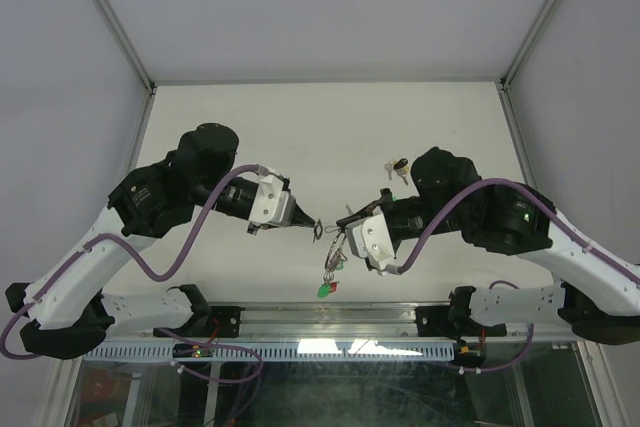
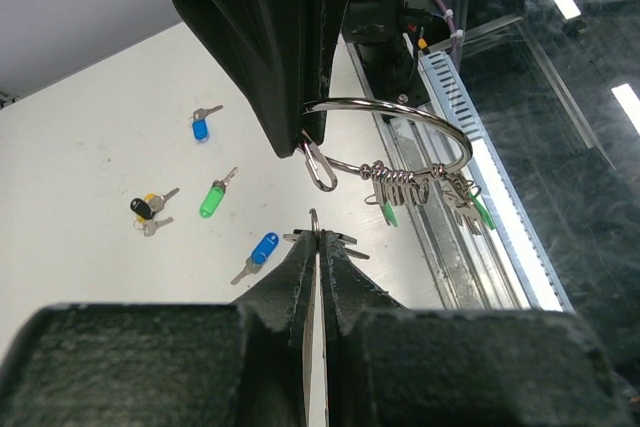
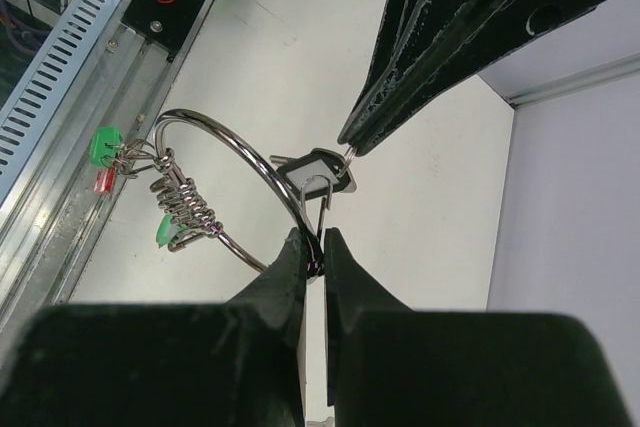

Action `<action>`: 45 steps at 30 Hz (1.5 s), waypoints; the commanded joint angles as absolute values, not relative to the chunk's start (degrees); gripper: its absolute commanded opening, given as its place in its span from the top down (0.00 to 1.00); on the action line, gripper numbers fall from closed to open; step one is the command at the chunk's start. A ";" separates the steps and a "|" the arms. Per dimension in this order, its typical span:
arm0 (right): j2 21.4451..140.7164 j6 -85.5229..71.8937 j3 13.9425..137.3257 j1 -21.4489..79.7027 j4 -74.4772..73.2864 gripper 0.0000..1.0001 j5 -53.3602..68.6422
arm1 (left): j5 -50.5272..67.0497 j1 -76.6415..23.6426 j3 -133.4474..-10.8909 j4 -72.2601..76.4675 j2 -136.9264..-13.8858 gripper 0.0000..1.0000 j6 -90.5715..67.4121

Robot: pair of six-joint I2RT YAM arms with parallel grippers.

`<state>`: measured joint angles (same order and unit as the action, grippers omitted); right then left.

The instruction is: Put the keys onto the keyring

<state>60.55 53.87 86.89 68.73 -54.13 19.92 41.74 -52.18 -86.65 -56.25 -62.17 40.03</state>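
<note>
The keyring [image 3: 222,151], a thin silver wire hoop, hangs in the air with my right gripper [image 3: 318,247] shut on it at its clasp [image 3: 322,202]. Green and red capped keys [image 3: 103,147] dangle from its coiled end. My left gripper [image 2: 317,237] is shut on a black-capped key [image 3: 318,172], holding it by its small ring right beside the clasp. In the top view both grippers [image 1: 316,228] [image 1: 345,221] meet above the table's front middle. Loose keys lie on the table: a blue one [image 2: 200,128], a green one [image 2: 211,199] and another blue one [image 2: 263,249].
A small black-and-yellow key bunch [image 1: 398,168] lies on the white table [image 1: 330,127] behind the right arm, also seen as the bunch [image 2: 145,209] in the left wrist view. A metal rail [image 1: 330,322] runs along the table's near edge, below the hanging keys [image 1: 328,287].
</note>
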 commanded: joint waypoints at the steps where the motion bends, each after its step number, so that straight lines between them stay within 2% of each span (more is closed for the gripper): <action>1: 58.74 52.31 89.42 68.58 -51.49 1.00 19.08 | 40.52 -52.65 -88.33 -55.91 -60.82 1.00 40.52; 6: 57.37 52.10 86.74 68.61 -48.41 1.00 18.64 | 38.10 -52.66 -87.38 -53.09 -60.21 1.00 38.23; 16: 57.20 37.93 87.10 68.65 -42.33 1.00 15.81 | 26.84 -52.65 -76.89 -32.11 -54.50 1.00 22.86; 20: 54.89 35.50 83.17 68.64 -39.28 1.00 13.21 | 20.04 -52.65 -72.65 -25.01 -52.84 1.00 16.43; 28: 53.03 34.01 78.42 68.64 -36.75 1.00 8.34 | 20.38 -52.65 -71.51 -21.82 -52.45 1.00 14.71; 35: 50.72 42.00 72.65 68.73 -33.18 1.00 7.35 | 24.21 -52.65 -69.47 -21.36 -51.26 1.00 19.02; 41: 48.60 59.71 65.91 68.92 -28.66 1.00 6.80 | 29.45 -52.65 -66.65 -21.38 -48.93 1.00 30.57; 45: 47.45 70.66 60.78 69.08 -24.19 1.00 2.18 | 27.54 -52.67 -65.80 -21.55 -48.38 1.00 34.89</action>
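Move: The left hand, holding the black-tagged key by its small ring, has the keyring's open hook about 3 cm to its right, level in height and straight across. The key's tag hangs some 3 cm under the left fingers. From the right hand, which grips the keyring, that tag is about 4 cm left and 3 cm lower. The green-tagged keys already threaded lie roughly 7 cm back, 2 cm left and 5 cm below the right hand. Left hand carries the key, right the keyring, each 4–5 cm forward, parting as the right sinks 4 cm. ##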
